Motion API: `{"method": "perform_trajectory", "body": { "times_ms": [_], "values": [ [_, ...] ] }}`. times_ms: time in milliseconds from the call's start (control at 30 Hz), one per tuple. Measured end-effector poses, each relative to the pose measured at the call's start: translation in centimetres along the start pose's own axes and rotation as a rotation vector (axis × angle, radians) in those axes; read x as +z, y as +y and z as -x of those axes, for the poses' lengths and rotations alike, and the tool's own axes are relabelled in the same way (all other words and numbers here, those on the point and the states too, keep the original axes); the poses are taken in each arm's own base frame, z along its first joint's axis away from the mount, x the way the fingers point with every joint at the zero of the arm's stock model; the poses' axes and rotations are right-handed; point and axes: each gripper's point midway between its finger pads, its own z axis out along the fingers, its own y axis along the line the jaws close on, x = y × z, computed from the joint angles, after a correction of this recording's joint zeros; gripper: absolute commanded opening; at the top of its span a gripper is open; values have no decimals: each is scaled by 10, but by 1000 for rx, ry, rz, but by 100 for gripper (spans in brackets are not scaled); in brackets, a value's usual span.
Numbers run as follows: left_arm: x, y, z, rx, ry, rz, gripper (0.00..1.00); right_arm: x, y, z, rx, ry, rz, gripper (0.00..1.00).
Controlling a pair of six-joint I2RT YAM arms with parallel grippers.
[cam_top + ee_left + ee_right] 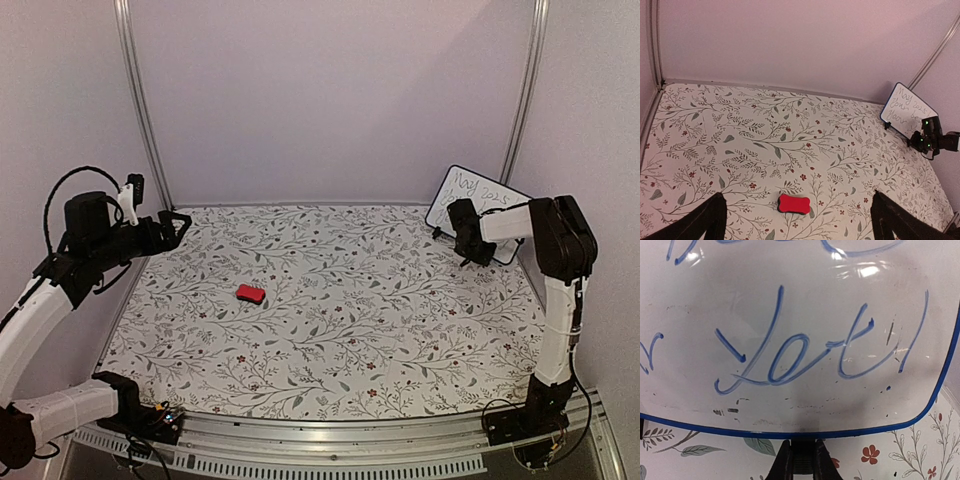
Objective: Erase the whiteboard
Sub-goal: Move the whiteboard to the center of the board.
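The whiteboard [482, 196] stands tilted at the back right of the table, its white face covered in blue handwriting [790, 360] inside a thin blue frame. My right gripper [470, 246] is at its lower edge. In the right wrist view its fingers [802, 444] stand close together right under the frame, shut on a dark ribbed piece at the board's bottom edge. The left wrist view shows the whiteboard [907, 107] far right with the right gripper [932, 141] in front of it. My left gripper [180, 222] hangs open high at the far left, with nothing between its fingers [796, 198].
A small red eraser block [250, 293] lies on the floral tablecloth [350, 330] left of centre, and the same eraser [795, 204] shows low between the left fingers, far below them. Pale walls and metal posts [140, 100] close in the back and sides.
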Motion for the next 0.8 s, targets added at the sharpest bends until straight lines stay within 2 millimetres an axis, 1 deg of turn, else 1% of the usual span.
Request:
{"method": "perform_trajectory", "body": {
  "times_ms": [167, 333, 400, 633, 800],
  "values": [
    [0, 0, 0, 0, 1, -1, 100, -5, 0, -5, -16, -12, 11, 0],
    [0, 0, 0, 0, 1, -1, 100, -19, 6, -17, -58, -21, 53, 0],
    [0, 0, 0, 0, 0, -1, 100, -26, 12, -22, -87, -19, 80, 0],
    [0, 0, 0, 0, -1, 0, 100, -57, 45, -45, -204, -38, 196, 0],
    [0, 0, 0, 0, -1, 0, 100, -69, 58, -55, -253, -54, 261, 0]
  ]
}}
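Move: At the right hand's fingertips is the whiteboard's right foot, already pinched; the board's middle stands about 8 cm ahead, 4 cm left and 8 cm above this hand, its left foot some 13 cm left and 8 cm ahead. The table centre, where the board is bound, lies roughly 43 cm left and 12 cm back; the red eraser about 67 cm left and 12 cm back. From the idle left hand the whiteboard is some 82 cm right, 26 cm ahead and 16 cm lower. Dragging the whiteboard by its right foot, the closed right hand starts slowly, then sweeps about 10 cm left, drifting only some 2 cm back and staying level just above the table. The hand swings about 20 degrees counter-clockwise on the way and keeps its pinch, taking the board towards the table centre. ##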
